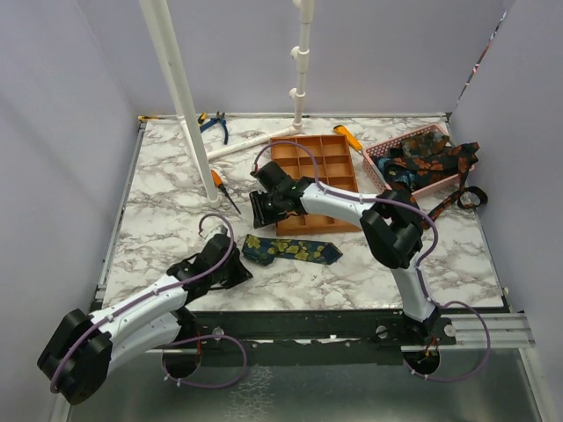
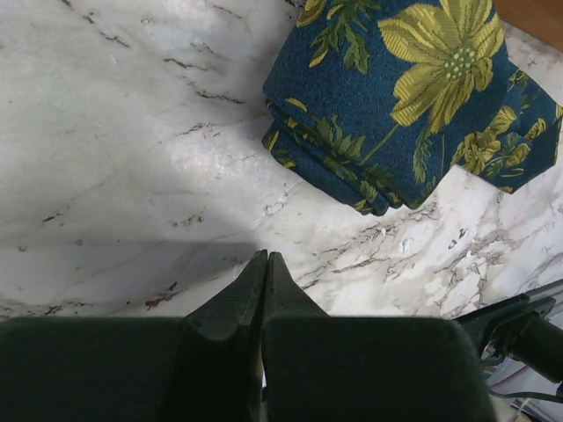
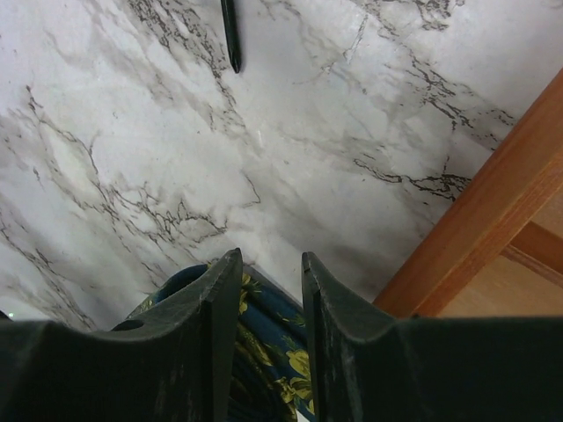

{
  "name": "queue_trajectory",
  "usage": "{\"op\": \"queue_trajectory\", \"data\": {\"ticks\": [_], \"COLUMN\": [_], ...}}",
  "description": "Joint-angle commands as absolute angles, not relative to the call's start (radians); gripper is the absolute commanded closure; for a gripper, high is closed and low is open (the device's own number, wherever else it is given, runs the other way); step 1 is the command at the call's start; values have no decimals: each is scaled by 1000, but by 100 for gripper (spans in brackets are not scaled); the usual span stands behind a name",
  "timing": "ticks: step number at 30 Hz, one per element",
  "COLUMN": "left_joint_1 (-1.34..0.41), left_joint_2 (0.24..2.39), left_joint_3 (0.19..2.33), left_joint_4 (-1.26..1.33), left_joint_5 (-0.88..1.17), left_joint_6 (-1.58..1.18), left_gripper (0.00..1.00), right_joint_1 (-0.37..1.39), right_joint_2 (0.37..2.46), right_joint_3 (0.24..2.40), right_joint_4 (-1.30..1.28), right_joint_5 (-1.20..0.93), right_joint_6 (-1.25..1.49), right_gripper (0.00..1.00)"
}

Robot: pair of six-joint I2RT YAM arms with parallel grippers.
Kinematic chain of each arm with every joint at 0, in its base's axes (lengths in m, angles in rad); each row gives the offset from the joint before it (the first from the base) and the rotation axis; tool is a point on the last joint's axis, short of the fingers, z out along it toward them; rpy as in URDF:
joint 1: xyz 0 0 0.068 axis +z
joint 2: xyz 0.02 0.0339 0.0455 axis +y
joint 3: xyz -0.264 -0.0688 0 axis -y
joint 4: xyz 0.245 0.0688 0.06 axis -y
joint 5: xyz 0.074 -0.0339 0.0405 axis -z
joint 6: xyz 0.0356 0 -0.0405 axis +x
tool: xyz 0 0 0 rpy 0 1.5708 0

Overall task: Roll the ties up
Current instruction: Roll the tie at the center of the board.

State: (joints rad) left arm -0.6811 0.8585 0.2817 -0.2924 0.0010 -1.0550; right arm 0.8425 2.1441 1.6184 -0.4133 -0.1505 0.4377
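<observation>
A dark blue tie with yellow flowers lies folded on the marble table, in front of the orange tray. Its thick folded end fills the upper right of the left wrist view. My left gripper rests just left of it, shut and empty, its tips short of the cloth. My right gripper hovers over the tie's left end, open. The flowered cloth shows below and between its fingers. Several more ties are heaped in the pink basket.
The orange compartment tray stands right behind my right gripper, its wall close on the right. The pink basket is at back right. White pipes, blue pliers, an orange-handled tool and an orange cutter lie behind.
</observation>
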Motion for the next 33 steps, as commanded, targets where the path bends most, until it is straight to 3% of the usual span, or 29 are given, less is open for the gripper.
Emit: {"op": "queue_trajectory", "data": {"ticks": [1, 13, 33], "left_joint_1": [-687, -686, -687], "left_joint_2": [929, 1086, 1130], "left_joint_3": [278, 301, 235], "left_joint_4": [-164, 50, 276], "left_joint_5": [-13, -30, -38], "left_joint_6": [-1042, -1062, -1139], "left_gripper": [100, 100, 100], "right_joint_1": [846, 868, 903], "right_joint_2": [2174, 2154, 2161], "right_joint_3": [1629, 1566, 1503], "right_joint_4": [-494, -501, -486], "right_joint_5": [-164, -160, -282], "right_joint_6": [384, 399, 525], "right_gripper": [62, 62, 64]}}
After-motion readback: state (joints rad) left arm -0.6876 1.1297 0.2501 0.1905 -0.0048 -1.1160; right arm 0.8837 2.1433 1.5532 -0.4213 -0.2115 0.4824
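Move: The rolled end of the tie lies about 6 cm ahead of my left hand, 3 cm to its right and barely lower. From the same hand, the tie's flat tail is centred some 7 cm ahead and 13 cm to the right. For my right hand the roll is about 7 cm back, straight in line and 3 cm down; the compartment box is centred 9 cm ahead and 14 cm right of that hand, the screwdriver 7 cm ahead and 8 cm left. With its fingers kept shut, I send my left hand about 6 cm diagonally forward and right, low over the table, and slide the tips under the roll's near edge while they tilt up some 10 degrees. My right hand, staying partly open, comes back about 4 cm and sinks 2 cm onto the roll's far side. ##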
